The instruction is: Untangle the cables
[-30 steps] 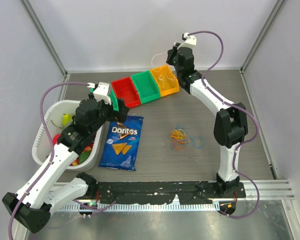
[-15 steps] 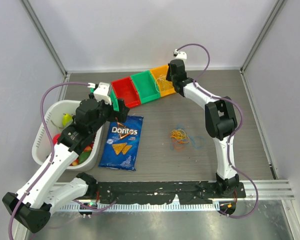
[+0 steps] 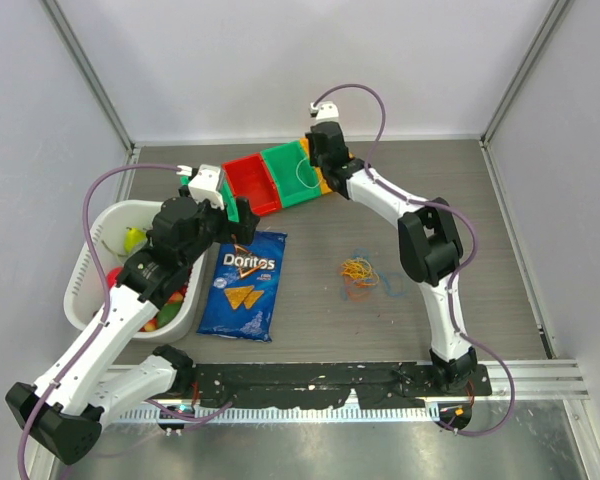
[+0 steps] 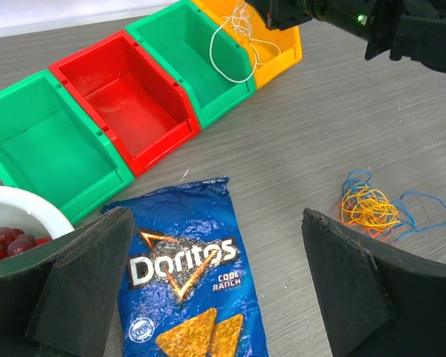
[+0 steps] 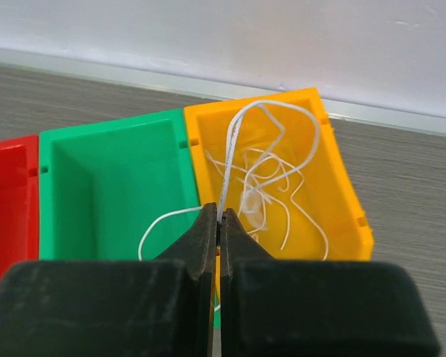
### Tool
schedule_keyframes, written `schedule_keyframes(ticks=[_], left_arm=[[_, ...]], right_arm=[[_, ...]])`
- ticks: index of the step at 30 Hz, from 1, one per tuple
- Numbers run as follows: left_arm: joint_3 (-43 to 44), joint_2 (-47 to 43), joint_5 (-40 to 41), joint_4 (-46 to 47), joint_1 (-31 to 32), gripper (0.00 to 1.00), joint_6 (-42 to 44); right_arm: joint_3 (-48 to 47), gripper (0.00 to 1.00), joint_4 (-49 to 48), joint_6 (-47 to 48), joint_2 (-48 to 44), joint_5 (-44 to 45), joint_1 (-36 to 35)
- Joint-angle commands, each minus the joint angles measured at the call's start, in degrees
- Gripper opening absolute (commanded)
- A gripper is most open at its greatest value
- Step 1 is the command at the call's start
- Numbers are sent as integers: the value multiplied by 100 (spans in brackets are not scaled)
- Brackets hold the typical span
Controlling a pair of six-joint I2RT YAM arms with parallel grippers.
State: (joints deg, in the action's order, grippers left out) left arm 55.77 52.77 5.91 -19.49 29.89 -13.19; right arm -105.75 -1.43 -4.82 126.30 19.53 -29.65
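A small tangle of orange, yellow and blue cables (image 3: 361, 273) lies on the table right of centre, also visible in the left wrist view (image 4: 369, 208). My right gripper (image 5: 219, 216) is shut on a thin white cable (image 5: 235, 138). That cable rises from a heap of white strands in the orange bin (image 5: 347, 195) and loops down into the green bin (image 5: 97, 186). From above, the right gripper (image 3: 315, 170) hangs over the border of those two bins. My left gripper (image 4: 214, 217) is open and empty, hovering above the Doritos bag (image 4: 186, 282).
A red bin (image 3: 252, 181) and a second green bin (image 4: 44, 152) continue the row to the left. A white basket (image 3: 87, 262) of fruit stands at the left edge under the left arm. The Doritos bag (image 3: 245, 285) lies at table centre-left.
The right arm has swung left from over the orange bin to the green bin's edge, pulling the white cable along. The left arm has not moved.
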Motion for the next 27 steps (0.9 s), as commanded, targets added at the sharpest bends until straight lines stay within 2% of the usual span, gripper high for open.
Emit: schedule_keyframes(ticks=[1,6,10,15,20,22,25,27], left_arm=[[-22,22,-81,331,8,100,-34],[-22,14,-73,331,8,100,-26],[-13,-13,-55,323,8,100,-17],[-13,-21,-73,323,8,100,-26],[-13,13,-99,331,17,100,-34],[-31,14,-108,331,17,100,-34],[-13,40,-125,340,8,100,-43],[-13,58,-143,340,8,100,-52]], right_arm=[[-357,1,-59,217,114,138,-242],[-622,1,-15,201,246,279,-287],[-543,1,2,-229,255,34,-33],[-384,1,20,-1248,228,-1336,669],[-725,1,-24,-2346,579,-3784,1636],[-1198,1,360,-2410,939,-4279,1812],[-1597,1,959,-2085,1221,-4352,1831],[-1615,1,969,-1988,1230,-4361,1840]])
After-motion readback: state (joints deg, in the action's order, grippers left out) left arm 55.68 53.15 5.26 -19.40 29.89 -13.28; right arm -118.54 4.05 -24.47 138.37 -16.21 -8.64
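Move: The orange bin, already holding some white cable, has its middle about 5 cm ahead of the right hand, 3 cm to its right and 10 cm below. The green bin beside it is 8 cm left of the hand and 1 cm ahead; the red one is 19 cm left and some 5 cm back. From the left hand, the orange bin lies roughly 33 cm ahead, 18 cm right and 20 cm below. Swinging about 3 cm left first, the right hand turns back and sweeps quickly some 13 cm right and 7 cm forward, across to the far right side of the orange bin and sinking about 5 cm overall. The wrist rolls left side up, near 30 degrees, and tips down a little, while the shut fingers keep hold of the white cable and draw its hanging strands along. ##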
